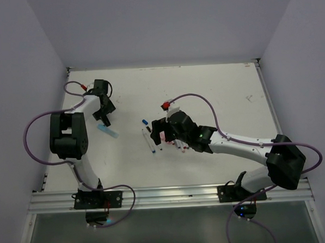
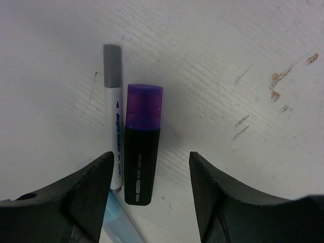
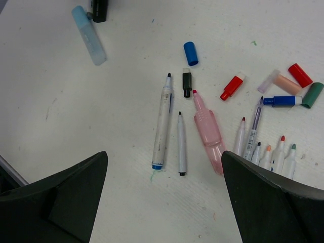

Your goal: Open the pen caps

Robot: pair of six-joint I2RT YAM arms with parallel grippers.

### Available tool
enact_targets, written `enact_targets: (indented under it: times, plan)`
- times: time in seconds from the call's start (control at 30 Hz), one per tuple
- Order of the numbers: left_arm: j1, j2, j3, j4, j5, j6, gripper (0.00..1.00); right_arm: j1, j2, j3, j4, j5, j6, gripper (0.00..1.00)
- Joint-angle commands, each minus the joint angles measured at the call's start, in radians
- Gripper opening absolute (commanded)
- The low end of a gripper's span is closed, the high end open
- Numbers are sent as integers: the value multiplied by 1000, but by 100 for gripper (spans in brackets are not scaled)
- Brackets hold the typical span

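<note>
In the left wrist view a black highlighter (image 2: pixel 140 162) with a purple cap (image 2: pixel 144 105) on it lies beside a white pen (image 2: pixel 116 134) that wears a grey cap (image 2: pixel 112 65). My left gripper (image 2: pixel 152 157) is open just above them, the highlighter between its fingers and touching neither. My right gripper (image 3: pixel 164 157) hangs open over uncapped pens: a thick white pen (image 3: pixel 162 124), a slim white one (image 3: pixel 181 144) and a pink highlighter (image 3: pixel 208 132). Loose caps lie beyond them: blue (image 3: pixel 190 53), black (image 3: pixel 187 83), red (image 3: pixel 232 87), another red (image 3: pixel 300 75) and green (image 3: pixel 312 95).
A light blue highlighter (image 1: pixel 107 130) lies just on the near side of my left gripper (image 1: pixel 103 122). Several slim uncapped pens (image 3: pixel 263 149) lie by my right fingers. My right gripper (image 1: pixel 159 133) is at mid-table. Walls close the table on the left, far and right sides.
</note>
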Motion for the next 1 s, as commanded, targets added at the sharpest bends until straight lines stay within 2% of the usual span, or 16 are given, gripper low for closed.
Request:
enact_targets:
  times: [0.0,0.23,0.5,0.63,0.67,0.83,0.97]
  plan:
    - [6,32,45,-2,3,19,63,-9,-13,-12,56,4,-2,99]
    - [7,74,51,9,17,13,55,-18,-2,-20,70,-23,8,98]
    - [4,84,8,62,112,-7,43,-22,1,-29,93,-44,4,98]
    - [-3,78,-45,101,159,-27,32,-23,7,-31,112,-70,-1,97]
    - [-6,72,-55,114,175,-34,25,-23,10,-32,120,-73,-2,97]
    - [-34,0,-135,174,254,-68,7,-23,22,-35,168,-119,-7,96]
    - [-72,-109,-200,222,294,-109,5,-25,45,-17,197,-153,4,96]
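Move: The highlighter with the purple cap lies lengthwise under the left gripper, its middle about 3 cm ahead, 1 cm left and 3 cm below. The grey-capped pen lies 2 cm to the left of it and 1 cm farther out; the light blue marker's middle lies some 4 cm back and 1 cm right of the hand. From the right gripper, the highlighter is roughly 17 cm ahead, 24 cm left and 14 cm below. Lower the left gripper about 2 cm over the black barrel of the highlighter, closing its half-open fingers as it goes until they pinch the barrel behind the purple cap. Then, keeping hold, carry it right by about 5 cm, away from the grey-capped pen, staying low and rolling the wrist some 10 degrees so the fingers point more steeply down. ##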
